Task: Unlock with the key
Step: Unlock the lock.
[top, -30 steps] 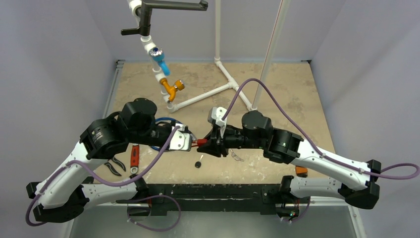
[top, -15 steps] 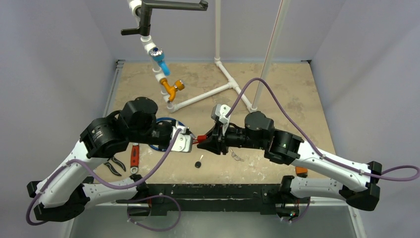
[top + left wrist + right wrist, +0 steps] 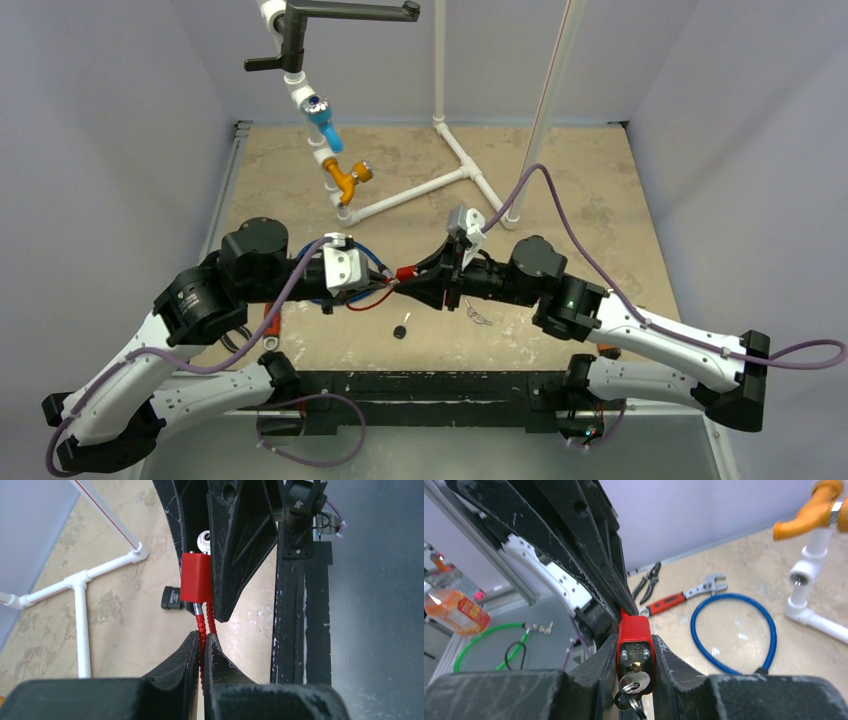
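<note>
A red padlock (image 3: pixel 635 645) with a silver key (image 3: pixel 634 681) in its keyhole is held above the table. My right gripper (image 3: pixel 635 650) is shut on the padlock's body. My left gripper (image 3: pixel 201 642) is shut on the lock's red cable shackle (image 3: pixel 200 627) just below the body (image 3: pixel 196 577). In the top view the two grippers meet tip to tip at the padlock (image 3: pixel 405 273), the left gripper (image 3: pixel 385 287) on its left and the right gripper (image 3: pixel 414 276) on its right. A loop of red cable (image 3: pixel 365 304) hangs below.
A small black fob (image 3: pixel 400 331) and a key ring (image 3: pixel 480 318) lie on the table in front. A blue cable loop (image 3: pixel 734 635), a red-handled wrench (image 3: pixel 679 597) and pliers (image 3: pixel 650 577) lie at left. White pipe frame (image 3: pixel 420 190) with an orange valve (image 3: pixel 347 178) stands behind.
Both grippers have barely moved with the padlock between them. The left wrist has turned a little and the red cable loop now shows below it.
</note>
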`<move>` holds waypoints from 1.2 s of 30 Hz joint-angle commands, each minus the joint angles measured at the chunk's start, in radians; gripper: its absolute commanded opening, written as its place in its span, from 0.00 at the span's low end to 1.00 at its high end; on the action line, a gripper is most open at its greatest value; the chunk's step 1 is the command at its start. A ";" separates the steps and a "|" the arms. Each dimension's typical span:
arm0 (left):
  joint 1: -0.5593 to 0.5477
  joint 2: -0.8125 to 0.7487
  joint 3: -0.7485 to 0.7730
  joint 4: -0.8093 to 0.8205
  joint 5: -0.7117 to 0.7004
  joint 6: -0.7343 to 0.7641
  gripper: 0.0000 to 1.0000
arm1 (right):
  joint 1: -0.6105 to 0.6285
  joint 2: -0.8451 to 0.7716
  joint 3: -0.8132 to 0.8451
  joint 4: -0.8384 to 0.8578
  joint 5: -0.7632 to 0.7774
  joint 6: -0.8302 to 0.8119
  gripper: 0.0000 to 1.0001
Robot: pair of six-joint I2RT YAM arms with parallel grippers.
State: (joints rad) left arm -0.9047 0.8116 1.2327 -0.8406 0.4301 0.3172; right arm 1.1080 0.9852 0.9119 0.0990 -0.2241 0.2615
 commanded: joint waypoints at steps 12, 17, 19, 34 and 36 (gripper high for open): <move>-0.011 0.018 0.108 -0.278 0.051 0.266 0.00 | -0.033 -0.090 0.008 0.324 0.205 0.026 0.00; -0.011 0.099 0.272 -0.403 -0.100 0.367 0.03 | -0.033 -0.085 0.056 0.146 0.130 -0.002 0.00; -0.011 0.109 0.294 -0.380 -0.118 0.298 0.45 | -0.032 -0.093 0.055 0.148 0.135 0.006 0.00; -0.208 -0.090 0.076 0.234 -0.466 0.592 1.00 | -0.033 -0.017 0.075 0.301 0.221 0.130 0.00; -0.234 -0.111 0.032 0.242 -0.472 0.663 1.00 | -0.033 0.001 0.099 0.297 0.217 0.148 0.00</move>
State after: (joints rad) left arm -1.0855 0.7311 1.3254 -0.7753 0.0952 0.7586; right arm 1.0775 0.9657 0.9276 0.3141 -0.0341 0.3565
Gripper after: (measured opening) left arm 0.998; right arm 0.208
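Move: The left fingers already pinch the red lock's cable; the red lock's body is about 4 cm to their right, 1 cm ahead and level. The right fingers already hold that body, its middle roughly 1 cm left of their hand point. On the table some 32 cm below, the black-headed key lies about 3 cm ahead and 3 cm left of the right hand, the small keys roughly 7 cm ahead and 14 cm right. Upwards together at first, by 2–3 cm; then the left fingers spread wide and let go of the red cable, backing off leftwards about 3 cm before climbing on to some 7 cm in all, rolling about 35 degrees so the hand's forward edge lifts. The right hand keeps its grip on the red lock, rises about 7 cm, eases forward and a little right, and tips its fingertips up about 15 degrees. ##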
